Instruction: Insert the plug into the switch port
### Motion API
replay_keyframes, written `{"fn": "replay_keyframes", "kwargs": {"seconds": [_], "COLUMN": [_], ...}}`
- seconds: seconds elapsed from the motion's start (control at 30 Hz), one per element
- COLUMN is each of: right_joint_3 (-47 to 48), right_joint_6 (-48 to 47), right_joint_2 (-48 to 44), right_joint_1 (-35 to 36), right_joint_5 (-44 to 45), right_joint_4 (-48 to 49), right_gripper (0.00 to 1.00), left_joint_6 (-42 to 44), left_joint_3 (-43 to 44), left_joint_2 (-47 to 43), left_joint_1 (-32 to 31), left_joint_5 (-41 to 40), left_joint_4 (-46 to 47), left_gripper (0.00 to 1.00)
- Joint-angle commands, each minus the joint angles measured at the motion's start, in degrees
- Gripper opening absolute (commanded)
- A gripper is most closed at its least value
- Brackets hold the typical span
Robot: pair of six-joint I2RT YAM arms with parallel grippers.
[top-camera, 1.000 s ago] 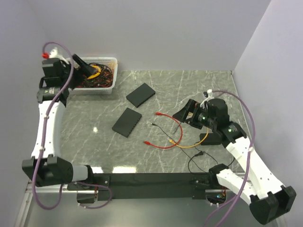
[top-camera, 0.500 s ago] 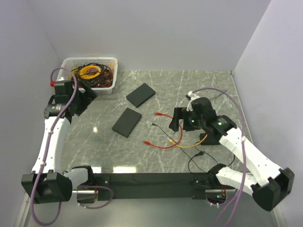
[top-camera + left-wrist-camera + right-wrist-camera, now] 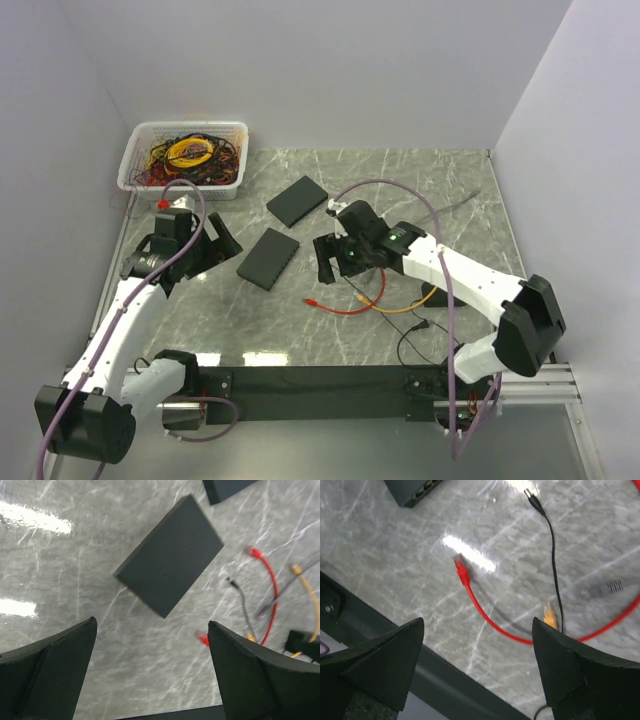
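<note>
Two flat black boxes lie on the marble table. The nearer one point(image 3: 268, 257) point(image 3: 170, 562) shows ports along an edge point(image 3: 412, 487) and looks like the switch; the farther one point(image 3: 297, 200) point(image 3: 227, 487) lies behind it. A red cable point(image 3: 345, 311) lies to its right, and one red plug point(image 3: 461, 570) point(image 3: 202, 639) points toward the switch. My right gripper point(image 3: 325, 262) point(image 3: 478, 622) hovers open above that plug, holding nothing. My left gripper point(image 3: 226, 242) point(image 3: 152, 625) is open and empty, just left of the switch.
A yellow cable point(image 3: 400, 307) with its plug point(image 3: 548, 615) and a thin black cable point(image 3: 552, 555) cross the red one. A white basket point(image 3: 128, 165) of tangled cables stands at the back left. The table's dark front rail point(image 3: 445, 690) lies near my right gripper.
My left arm swung away from the basket, down to hover over the table beside the nearer box. My right arm moved left across the cables toward that box. Both grippers stayed open.
</note>
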Motion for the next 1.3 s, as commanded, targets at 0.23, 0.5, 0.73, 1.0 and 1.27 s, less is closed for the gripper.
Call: {"fn": "replay_keyframes", "kwargs": {"seconds": [0.23, 0.5, 0.73, 1.0, 1.27], "right_joint_3": [-6.96, -11.00, -10.74, -13.99, -16.63], "right_joint_6": [1.02, 7.16, 8.04, 8.40, 9.28], "right_joint_2": [1.45, 4.96, 10.33, 11.47, 11.91], "right_joint_1": [4.13, 6.07, 6.15, 5.98, 6.15], "right_joint_5": [4.26, 2.85, 2.15, 1.54, -1.10], "right_joint_4": [17.07, 23.12, 26.12, 28.75, 31.74], "right_gripper": [0.91, 0.77, 0.67, 0.65, 0.59], "left_joint_6": [5.37, 4.23, 4.40, 3.79, 3.52], "left_joint_3": [-1.95, -2.74, -3.18, -3.18, -3.26], "left_joint_2": [-5.73, -17.07, -22.61, -23.14, -23.75], "left_joint_1": [-1.59, -5.81, -6.52, -7.05, -7.05], "left_joint_5": [0.71, -2.73, -2.47, -3.26, -3.97], "left_joint_4": [5.33, 5.24, 6.12, 5.68, 5.68], "left_gripper": [1.00, 1.00, 0.99, 1.00, 0.99]}}
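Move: The near red plug lies about 13 cm below my right hand, some 6 cm to its left and 2 cm nearer my base. The loose orange plug is roughly 11 cm right of that red plug and 1 cm farther out; the thin black cable's tip is 5 cm right of it and 8 cm farther out, and the near black box 9 cm left and 10 cm out. From my left hand the red plug is about 18 cm right, 6 cm back and 16 cm below. I sink my right hand about 11 cm towards the near red plug, sliding some 5 cm left mostly in the first half, and bring its wide-open fingers in to a little over half open; the wrist hardly turns. Meanwhile I lift my empty left hand some 8 cm and draw it back about 4, tipping its fingers up by roughly 25 degrees. ##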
